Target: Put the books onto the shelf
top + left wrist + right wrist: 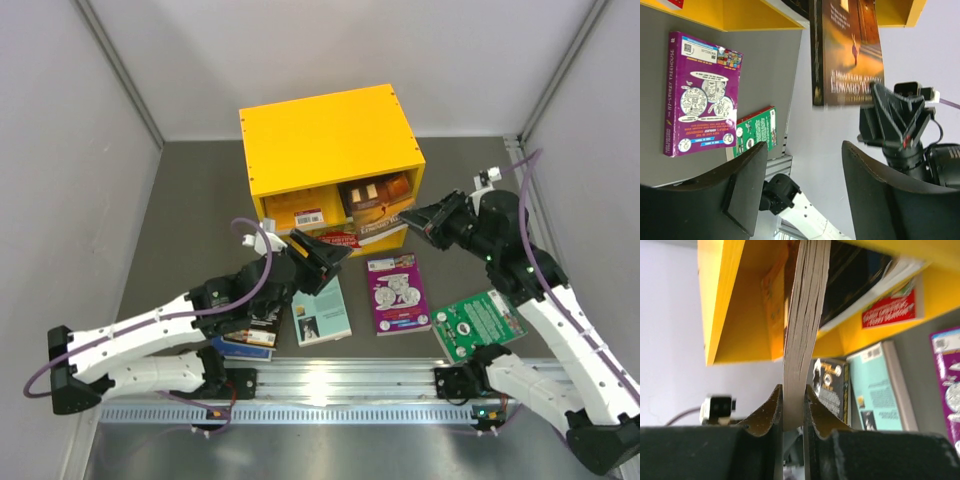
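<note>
The yellow shelf (330,140) stands at the back middle of the table. My right gripper (413,217) (793,390) is shut on the page edge of a dark brown book (378,207) (802,325) (852,55), which stands tilted in the shelf's right compartment. My left gripper (335,262) (804,147) hangs open and empty just in front of the shelf's middle. A red-and-white book (337,239) (890,309) lies at the shelf's bottom edge, and a yellow one (300,210) sits in the left compartment. On the table lie a teal book (322,310) (879,385), a purple book (397,292) (700,95) and a green book (480,322) (757,131).
A black book (832,382) on a blue one (245,340) lies by my left arm near the front rail (340,385). Grey walls close in the table on the left, back and right.
</note>
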Controlling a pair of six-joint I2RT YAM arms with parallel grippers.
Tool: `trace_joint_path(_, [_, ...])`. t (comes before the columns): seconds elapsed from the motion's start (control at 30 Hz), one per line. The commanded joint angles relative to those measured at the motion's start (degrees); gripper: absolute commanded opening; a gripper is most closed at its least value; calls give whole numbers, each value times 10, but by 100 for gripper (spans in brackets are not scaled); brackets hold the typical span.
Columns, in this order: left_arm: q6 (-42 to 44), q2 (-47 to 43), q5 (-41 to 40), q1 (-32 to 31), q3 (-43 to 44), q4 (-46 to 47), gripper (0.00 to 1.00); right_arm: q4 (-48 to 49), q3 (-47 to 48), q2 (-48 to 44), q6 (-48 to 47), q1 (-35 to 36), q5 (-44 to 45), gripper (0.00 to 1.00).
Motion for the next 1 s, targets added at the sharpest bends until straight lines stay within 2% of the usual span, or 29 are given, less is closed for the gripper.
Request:
trace_joint_path(0.0, [5, -17, 3, -3, -3, -25, 66, 54, 35, 18, -15, -38, 12, 0])
trace_joint_path(0.17, [8, -43, -3, -4, 0, -58, 67, 134, 8, 53, 21, -66, -7, 0])
trace_joint_path(0.4, [-2, -95, -18, -3, -7, -120, 65, 180, 1, 116, 62, -67, 4, 0])
trace_joint_path(0.8, [-3, -158, -67, -3, -12, -173, 65, 166, 50, 217, 80, -65, 47, 0])
trace_joint_path(0.9, [-7, -161, -69, -3, -15, -175, 65, 158, 60, 234, 88, -67, 60, 27])
trace_joint_path(0.93, [-7, -159, -68, -3, -15, -175, 65, 158, 62, 236, 87, -67, 61, 41])
trace_joint_path(0.97, [-9, -159, -68, -3, -16, -175, 65, 151, 68, 236, 86, -67, 65, 63])
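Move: The brown book is already pinched near its front right corner by the right hand. Its place, the right half of the upper shelf on top of the dark book, centres about 18 cm ahead, 4 cm left and 6 cm below that hand. The orange book is roughly 10 cm ahead and 19 cm left, 8 cm lower; the purple book lies 2 cm back, 3 cm right, some 28 cm below. From the left hand that place is about 24 cm ahead, 7 cm right, 4 cm lower. The brown book is pushed forward into the upper shelf over the dark book by the right hand, about 11 cm forward and, more and more, 6 cm down, the hand tipping down and turning clockwise some 10 degrees each. Only at the end do its fingers open. The empty left hand, still open, withdraws about 8 cm to the left. ##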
